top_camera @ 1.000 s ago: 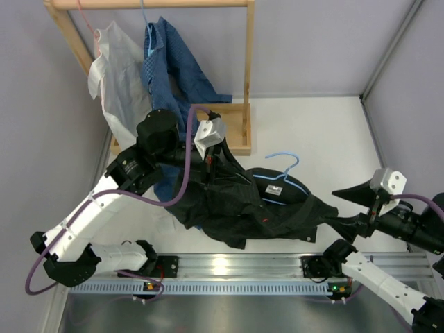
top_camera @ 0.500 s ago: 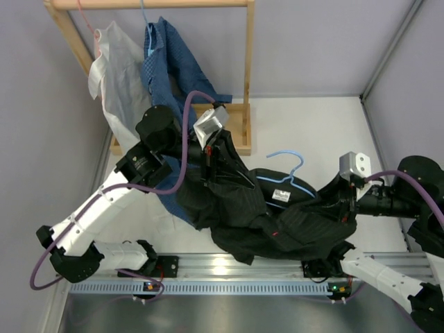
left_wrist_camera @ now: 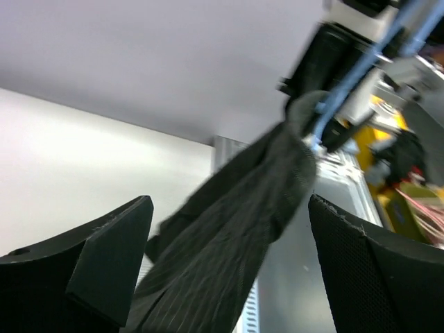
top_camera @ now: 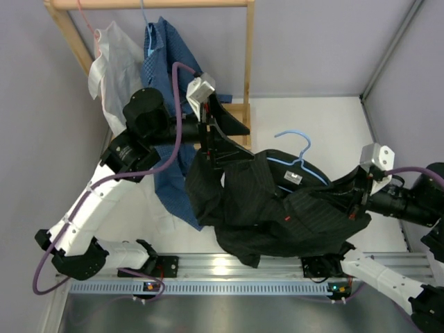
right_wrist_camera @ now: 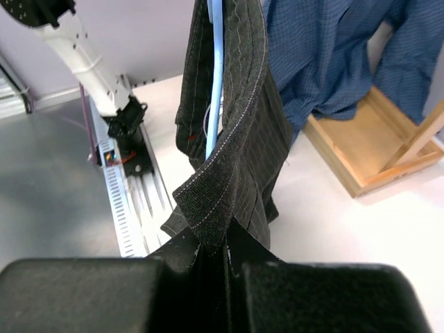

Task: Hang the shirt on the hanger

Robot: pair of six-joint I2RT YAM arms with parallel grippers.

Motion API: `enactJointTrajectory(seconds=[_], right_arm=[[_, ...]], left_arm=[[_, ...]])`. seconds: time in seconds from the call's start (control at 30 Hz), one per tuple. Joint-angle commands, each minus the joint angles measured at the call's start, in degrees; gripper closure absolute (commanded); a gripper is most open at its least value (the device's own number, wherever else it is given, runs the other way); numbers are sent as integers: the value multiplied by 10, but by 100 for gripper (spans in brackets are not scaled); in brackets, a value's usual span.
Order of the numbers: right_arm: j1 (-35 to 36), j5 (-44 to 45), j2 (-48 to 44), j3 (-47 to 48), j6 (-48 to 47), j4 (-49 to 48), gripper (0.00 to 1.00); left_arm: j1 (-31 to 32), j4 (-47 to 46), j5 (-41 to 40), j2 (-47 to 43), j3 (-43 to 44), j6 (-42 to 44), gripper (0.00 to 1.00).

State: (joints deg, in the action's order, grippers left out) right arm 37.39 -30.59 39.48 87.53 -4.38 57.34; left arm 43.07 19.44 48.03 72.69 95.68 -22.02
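The black pinstriped shirt point(top_camera: 277, 215) hangs bunched between the two arms, draped over the light-blue wire hanger point(top_camera: 297, 147), whose hook sticks up above the cloth. My left gripper point(top_camera: 239, 142) stands open just above the shirt's left end, holding nothing. In the left wrist view the shirt point(left_wrist_camera: 229, 236) hangs beyond the spread left gripper point(left_wrist_camera: 229, 201), and the hanger point(left_wrist_camera: 347, 90) shows at the upper right. My right gripper point(top_camera: 357, 198) is shut on the shirt's right edge. The right wrist view shows a folded hem of the shirt point(right_wrist_camera: 229, 139) pinched in the right gripper point(right_wrist_camera: 225, 253), with the hanger point(right_wrist_camera: 215, 83) running inside the fold.
A wooden rack point(top_camera: 248, 62) stands at the back left with a blue checked shirt point(top_camera: 166, 69), a white garment point(top_camera: 111, 69) and a pink hanger point(top_camera: 83, 17). Its wooden base point(right_wrist_camera: 368, 146) lies behind the left gripper. The arms' metal rail point(top_camera: 236, 267) runs along the near edge.
My left gripper has opened, let go of the shirt and risen toward the rack. My right gripper has swung in and shut on the shirt's right edge. Shirt and hanger shifted right.
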Motion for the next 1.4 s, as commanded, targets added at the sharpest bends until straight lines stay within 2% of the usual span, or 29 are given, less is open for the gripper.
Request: enactJointTrajectory(seconds=[0.0,0.1,0.17,0.23,0.27,0.37,0.47,0.67,0.73,0.77,0.83,0.93,1.0,1.13,1.17,1.23,1.37], right_arm=[[4,41,-5,41,18,-39,100],[5,85,9,55,31,-39,100],[4,116,29,80,48,-38,100],[4,146,64,106,76,-37,100],[4,145,78,140,82,-38,100],[4,162,142,222,100,-50,100],[4,196,194,296,111,-101,100],[4,187,324,472,134,-167,100],[4,203,355,488,142,-194,100],[4,211,360,477,147,-212,100],[5,222,375,451,159,-254,100],[37,263,373,396,142,-318,100],[78,341,362,314,109,-358,100],[111,409,354,185,113,-416,100],[119,448,348,156,119,-434,100],[129,470,337,88,157,-460,100],[136,525,355,62,214,-465,100]], left_arm=[[-7,47,-115,-17,50,22,2],[-7,67,-197,-51,65,42,2],[-7,84,-319,-95,59,56,2],[-7,89,-410,-129,23,87,2],[-7,93,-485,-161,7,100,2],[-7,108,-616,-227,-67,124,2],[-7,118,-676,-307,-164,136,2],[-7,114,-740,-437,-336,171,2],[-7,65,-824,-483,-386,176,2],[-7,42,-847,-501,-439,181,2],[-8,10,-876,-527,-472,181,2],[-19,14,-893,-551,-473,169,2],[-24,17,-903,-564,-479,175,2],[-27,28,-907,-584,-494,177,2],[-27,32,-913,-586,-494,176,2],[-29,42,-926,-594,-493,171,2],[-59,44,-943,-592,-487,146,2]])
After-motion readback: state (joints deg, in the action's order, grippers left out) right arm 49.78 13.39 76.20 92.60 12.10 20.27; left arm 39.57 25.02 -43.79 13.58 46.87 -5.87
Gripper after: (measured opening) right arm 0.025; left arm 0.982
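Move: The right hand already pinches the shirt's shoulder over the hanger's end, with the hook some 7 cm ahead, 6 cm left and 10 cm above. The rack's rod, near its right end, lies about 42 cm ahead, 20 cm left and 20 cm up. The blue shirt is roughly 38 cm ahead and 38 cm left. From the open left hand the rod spot is about 35 cm ahead, 5 cm left and 14 cm up. Keeping its pinch on shirt and hanger, the right hand lifts them about 20 cm, swings forward and left towards the rod's right end, then comes back down almost to its starting height, some 23 cm farther out, turning about 30 degrees clockwise. The left hand, already open, withdraws some 32 cm left and ends lower, swinging counter-clockwise until its fingers point forward. ##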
